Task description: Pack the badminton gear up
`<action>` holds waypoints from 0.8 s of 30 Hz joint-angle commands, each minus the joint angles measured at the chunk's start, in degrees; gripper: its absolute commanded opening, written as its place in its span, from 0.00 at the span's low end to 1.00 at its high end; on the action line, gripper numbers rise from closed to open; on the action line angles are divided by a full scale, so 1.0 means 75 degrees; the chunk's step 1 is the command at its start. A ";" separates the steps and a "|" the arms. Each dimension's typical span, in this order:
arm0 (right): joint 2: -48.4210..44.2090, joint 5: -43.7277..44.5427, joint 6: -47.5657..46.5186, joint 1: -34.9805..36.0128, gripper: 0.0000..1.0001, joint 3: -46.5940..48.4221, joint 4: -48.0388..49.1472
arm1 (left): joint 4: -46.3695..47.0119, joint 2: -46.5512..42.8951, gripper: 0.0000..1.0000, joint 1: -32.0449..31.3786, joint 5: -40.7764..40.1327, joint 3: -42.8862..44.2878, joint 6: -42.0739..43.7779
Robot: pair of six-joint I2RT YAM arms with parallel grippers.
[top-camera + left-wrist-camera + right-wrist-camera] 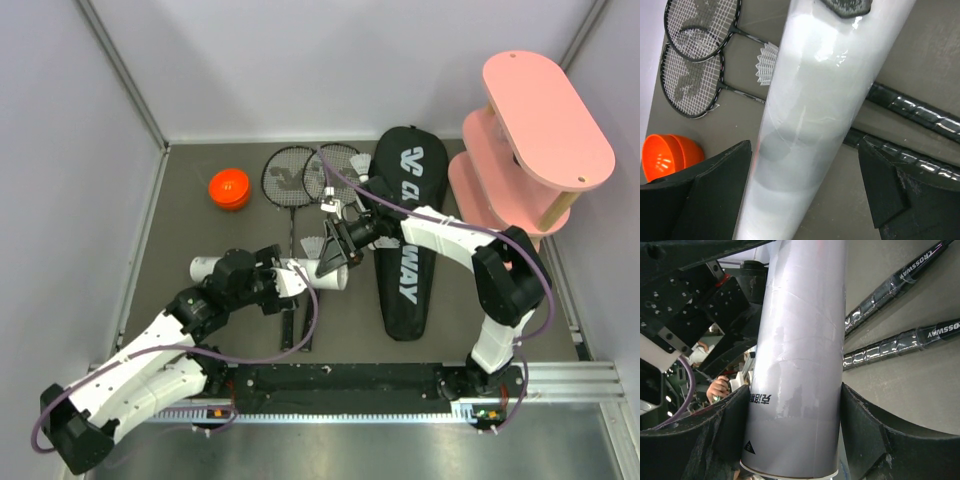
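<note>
The long white tube (207, 266) is held above the mat with both grippers on it. My right gripper (336, 257) is shut on the tube's right end (800, 340), both pads pressed against its sides. My left gripper (805, 175) straddles the tube (810, 110) further left. It is open, with a clear gap at the right finger (885, 185). The stacked orange bowls sit apart at the back left. Two black rackets (291, 180) lie side by side, a white shuttlecock (313, 245) beside their shafts. The black CROSSWAY bag (409, 230) lies to the right.
A pink tiered shelf (535, 130) stands at the back right corner. Grey walls enclose the mat on the left and back. Under the tube run the wrapped racket handles (900, 277). Another shuttlecock (361, 164) rests near the bag's top.
</note>
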 commanded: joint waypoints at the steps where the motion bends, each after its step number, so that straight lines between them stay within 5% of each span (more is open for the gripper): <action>1: -0.0325 -0.0557 -0.0225 -0.0049 0.58 0.0178 0.0293 | 0.0485 0.0335 0.92 -0.0252 -0.0658 -0.0056 0.0526; 14: -0.0407 -0.0581 -0.0202 0.0185 0.59 0.0166 0.0293 | 0.0638 0.0945 0.87 -0.0498 -0.0694 0.0166 0.0562; 24: -0.0653 -0.0207 -0.0038 0.0268 0.68 0.0330 0.0293 | 0.1222 0.0419 0.52 -0.0498 -0.0787 -0.0091 0.0304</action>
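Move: The white tube hangs level in the air, running left-right, still gripped near its right end by the right hand. Its middle lies about 3 cm left of the open left hand, some 1 cm ahead and 3 cm below, and roughly 14 cm left and 2 cm below the right hand. On the table, some 15 cm below the left hand, a shuttlecock lies 9 cm ahead and 7 cm right; the left racket's handle lies 13 cm back and 1 cm left. The left hand's two fingers close around the white tube and pinch it just right of its middle, one on its far side and one on its near side. First they sink about 2 cm and edge 1 cm forward over it, still wide, rolling slightly; the closing comes at the end. The right hand keeps its grip near the right end, almost still. ##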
